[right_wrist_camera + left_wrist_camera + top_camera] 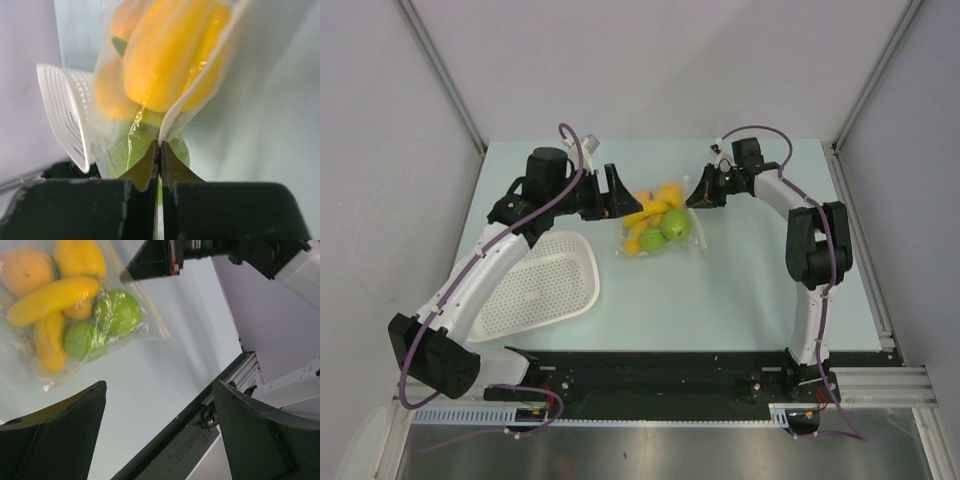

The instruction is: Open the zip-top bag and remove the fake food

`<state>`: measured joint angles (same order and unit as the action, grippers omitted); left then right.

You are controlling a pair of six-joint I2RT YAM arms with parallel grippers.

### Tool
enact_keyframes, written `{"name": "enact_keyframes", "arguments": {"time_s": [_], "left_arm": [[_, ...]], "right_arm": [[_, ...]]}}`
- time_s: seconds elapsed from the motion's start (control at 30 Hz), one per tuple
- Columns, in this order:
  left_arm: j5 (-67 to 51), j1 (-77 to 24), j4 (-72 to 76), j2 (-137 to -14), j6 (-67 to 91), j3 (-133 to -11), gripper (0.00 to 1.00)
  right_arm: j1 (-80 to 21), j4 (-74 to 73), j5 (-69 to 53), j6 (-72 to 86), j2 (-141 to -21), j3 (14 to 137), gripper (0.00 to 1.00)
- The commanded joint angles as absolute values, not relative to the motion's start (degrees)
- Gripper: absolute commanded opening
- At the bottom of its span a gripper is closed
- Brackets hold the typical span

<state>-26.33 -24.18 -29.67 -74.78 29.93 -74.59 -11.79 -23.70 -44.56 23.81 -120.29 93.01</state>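
The zip-top bag [656, 243] lies in the middle of the table, clear and crinkled. Inside it is the fake food [673, 226]: green apples, yellow bananas and orange pieces. My right gripper [696, 194] is at the bag's far right corner. In the right wrist view it [160, 146] is shut on the bag's edge [196, 94], with a yellow fruit [170, 55] just beyond. My left gripper [617, 195] stands open at the bag's far left side. From the left wrist, its fingers [75, 425] are wide apart with bare table between them, and the bag [146, 326] and fruit [52, 300] lie ahead.
A white perforated basket [545, 285] sits to the left of the bag, under the left arm, and shows at the left of the right wrist view [65, 110]. The black rail [660, 375] runs along the table's near edge. Grey walls close in the back and sides.
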Motion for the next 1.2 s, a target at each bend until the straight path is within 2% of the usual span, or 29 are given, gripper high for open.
{"name": "enact_keyframes", "arguments": {"time_s": [0.0,0.4,0.83,1.0,1.17], "left_arm": [[-26.90,-24.52,-26.55,-75.93,29.09,-79.53,0.91],[-31.81,-24.43,-17.67,-79.89,31.99,-80.07,0.90],[-43.76,-24.43,-10.02,-86.75,24.62,-81.03,0.91],[-50.43,-24.17,-7.48,-87.01,21.10,-79.54,0.91],[-51.24,-23.73,-7.04,-85.35,18.28,-75.86,0.91]], "right_arm": [[-14.32,-37.79,-39.38,12.93,-111.72,96.24,0.00],[-17.40,-46.49,-36.73,5.89,-98.53,95.19,0.00],[-17.40,-46.67,-45.96,-2.11,-86.84,89.91,0.00],[-16.96,-46.93,-51.76,-1.50,-85.52,89.30,0.00],[-16.96,-47.02,-57.82,-1.84,-83.76,87.89,0.00]]}}
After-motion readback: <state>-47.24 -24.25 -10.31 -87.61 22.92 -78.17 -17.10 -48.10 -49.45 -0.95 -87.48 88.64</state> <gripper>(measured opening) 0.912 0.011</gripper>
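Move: My right hand already has the bag's zip edge pinched between shut fingers, some 8 cm above the table. From it the yellow pepper in the bag is about 4 cm ahead, 4 left and 5 below; the green apple is 3 cm back, 3 left and 4 below. From my wide-open left hand, the pinched zip edge lies roughly 12 cm ahead, 13 right and 17 below. I keep my right fingers pinched on the zip edge and carry it up and back, about 16 cm each way, turning that wrist some 30 degrees, partly counter-clockwise, to stand the bag up. Meanwhile my left hand, fingers wide open, goes about 6 cm right towards the rising zip edge and a little forward, turning clockwise by some 20 degrees, and comes close to the bag's free top corner. ##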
